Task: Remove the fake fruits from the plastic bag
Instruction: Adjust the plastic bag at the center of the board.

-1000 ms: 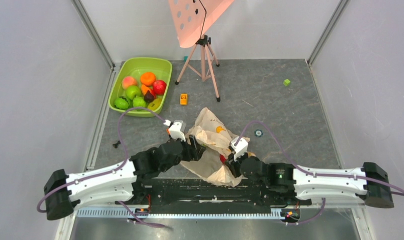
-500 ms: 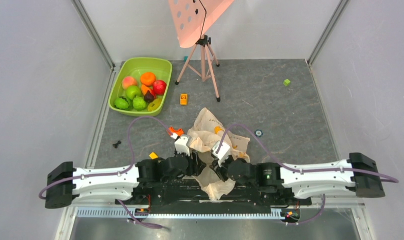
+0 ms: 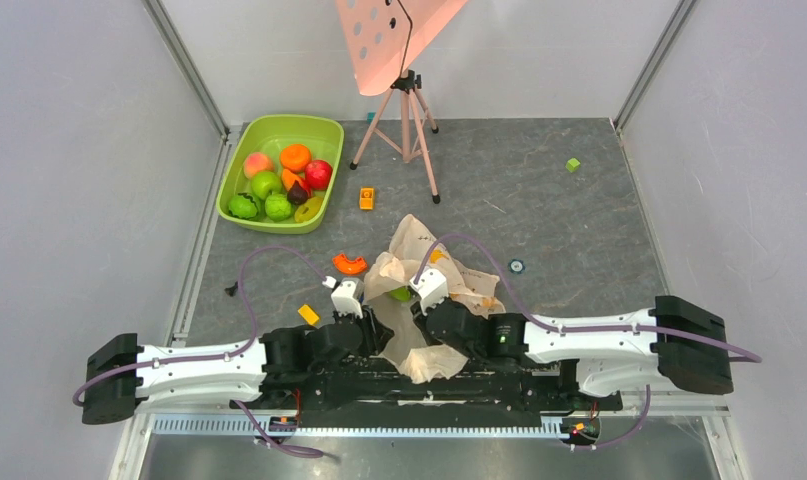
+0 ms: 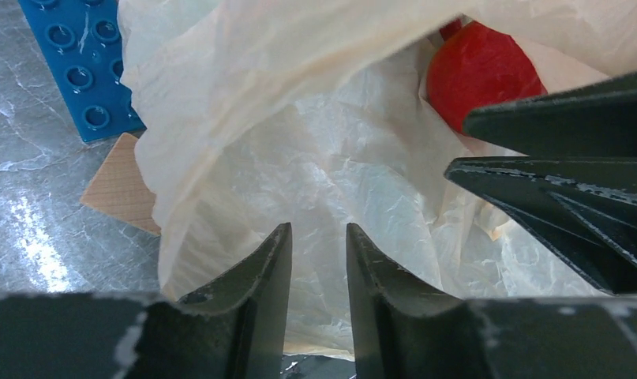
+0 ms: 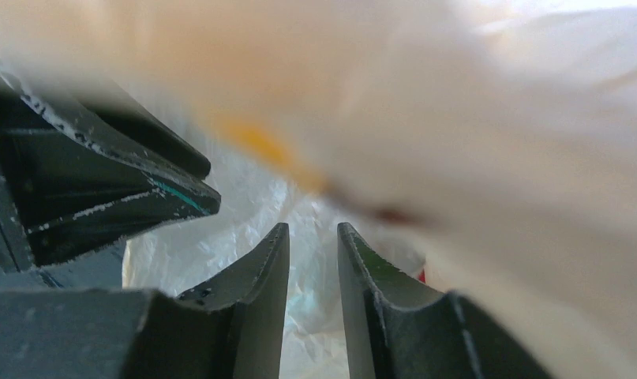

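Observation:
The plastic bag [image 3: 457,276] lies crumpled at the table's near middle, with both grippers at its folds. A green fruit [image 3: 401,294] shows between the two wrists. In the left wrist view a red fruit [image 4: 482,73] sits inside the bag [image 4: 315,158], and my left gripper [image 4: 319,237] has its jaws a narrow gap apart with bag film just beyond the tips. My right gripper [image 5: 312,237] also stands slightly open, facing white film [image 5: 315,308], with a blurred fold close above. Each gripper's fingers show in the other's view. More fruits [image 3: 279,180] lie in the green tub.
The lime-green tub [image 3: 327,130] sits at the back left. A tripod [image 3: 409,120] stands behind the bag. An orange arc piece [image 3: 349,264], a yellow block [image 3: 308,314], an orange block [image 3: 366,198] and a green block [image 3: 573,165] lie about. A blue studded plate [image 4: 78,71] and a wooden block [image 4: 121,189] sit under the bag.
Both grippers have come together at the bag's near side. The left jaws have narrowed and the right jaws have widened. The bag has bunched up, and a green fruit now shows.

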{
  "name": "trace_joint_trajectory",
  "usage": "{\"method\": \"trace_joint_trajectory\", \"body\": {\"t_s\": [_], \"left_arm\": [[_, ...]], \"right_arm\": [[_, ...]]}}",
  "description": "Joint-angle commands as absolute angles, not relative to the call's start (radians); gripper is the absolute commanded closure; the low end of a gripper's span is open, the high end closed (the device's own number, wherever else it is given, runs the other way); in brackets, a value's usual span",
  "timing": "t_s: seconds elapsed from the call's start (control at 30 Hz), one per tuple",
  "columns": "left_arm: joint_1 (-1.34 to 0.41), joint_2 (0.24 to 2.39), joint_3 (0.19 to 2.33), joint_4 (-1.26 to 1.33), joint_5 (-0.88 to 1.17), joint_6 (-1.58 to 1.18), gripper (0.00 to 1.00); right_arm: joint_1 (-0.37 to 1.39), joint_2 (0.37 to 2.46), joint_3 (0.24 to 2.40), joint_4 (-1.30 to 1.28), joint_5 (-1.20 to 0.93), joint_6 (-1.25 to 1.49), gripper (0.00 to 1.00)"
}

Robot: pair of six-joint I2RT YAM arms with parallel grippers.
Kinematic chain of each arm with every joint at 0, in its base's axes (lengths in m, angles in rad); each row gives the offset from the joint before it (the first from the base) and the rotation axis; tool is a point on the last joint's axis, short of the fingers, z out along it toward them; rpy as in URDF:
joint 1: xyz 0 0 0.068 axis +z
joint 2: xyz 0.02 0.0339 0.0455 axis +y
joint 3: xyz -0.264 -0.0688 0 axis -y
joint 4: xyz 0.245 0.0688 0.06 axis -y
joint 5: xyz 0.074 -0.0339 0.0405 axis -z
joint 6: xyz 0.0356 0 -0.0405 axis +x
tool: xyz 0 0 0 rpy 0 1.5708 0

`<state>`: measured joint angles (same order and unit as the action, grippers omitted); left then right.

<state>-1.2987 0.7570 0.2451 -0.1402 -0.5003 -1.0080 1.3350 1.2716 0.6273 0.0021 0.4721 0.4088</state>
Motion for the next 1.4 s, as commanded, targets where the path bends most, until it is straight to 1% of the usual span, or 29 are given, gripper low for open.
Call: {"method": "trace_joint_trajectory", "body": {"t_s": [0.0, 0.1, 0.27, 0.4, 0.47, 0.9, 1.1, 1.27, 1.37], "left_arm": [[-1.305, 0.756, 0.239, -0.132, -0.556, -1.042, 0.66], [-1.305, 0.755, 0.229, -0.132, -0.560, -1.046, 0.75], [-1.305, 0.751, 0.210, -0.120, -0.566, -1.049, 0.87], [-1.305, 0.757, 0.209, -0.116, -0.573, -1.042, 0.93], [-1.304, 0.758, 0.204, -0.115, -0.578, -1.042, 0.94], [-1.305, 0.739, 0.183, -0.106, -0.588, -1.048, 0.94], [-1.305, 0.708, 0.178, -0.125, -0.596, -1.053, 0.94], [-1.305, 0.678, 0.177, -0.147, -0.609, -1.058, 0.94], [-1.305, 0.665, 0.175, -0.159, -0.612, -1.061, 0.94]], "right_arm": [[1.285, 1.334, 0.691, 0.109, 0.387, 0.429, 0.67], [1.243, 1.380, 0.706, 0.153, 0.341, 0.437, 0.60], [1.205, 1.478, 0.777, 0.162, 0.335, 0.426, 0.48], [1.178, 1.545, 0.820, 0.164, 0.345, 0.433, 0.41], [1.166, 1.570, 0.829, 0.169, 0.352, 0.438, 0.39], [1.145, 1.710, 0.930, 0.101, 0.467, 0.371, 0.31], [1.138, 1.764, 0.950, 0.081, 0.497, 0.330, 0.31], [1.131, 1.801, 0.949, 0.081, 0.513, 0.300, 0.33], [1.128, 1.820, 0.953, 0.098, 0.523, 0.278, 0.40]]}}
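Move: Close under the left fingertips, about 3 cm down, lies the near-left rim of the plastic bag; the wooden block sits some 6 cm ahead and 3 cm left of that hand, the blue brick about 9 cm ahead and 5 cm left. From the right hand, the green fruit in the bag's mouth is roughly 8 cm ahead, 3 cm left and 6 cm lower, while a red fruit lies about 1 cm ahead, 4 cm right and 6 cm below. Reaching forward into the bag's mouth, the right hand travels about 10 cm ahead, over to the left at first and sinking more and more, some 6–7 cm in all, while its fingers spread wide and its left side rolls down slightly. The left hand meanwhile shuts its half-open fingers on the near-left rim, dipping about 2 cm and edging left, then lifts most of that back with the fingers kept shut. ##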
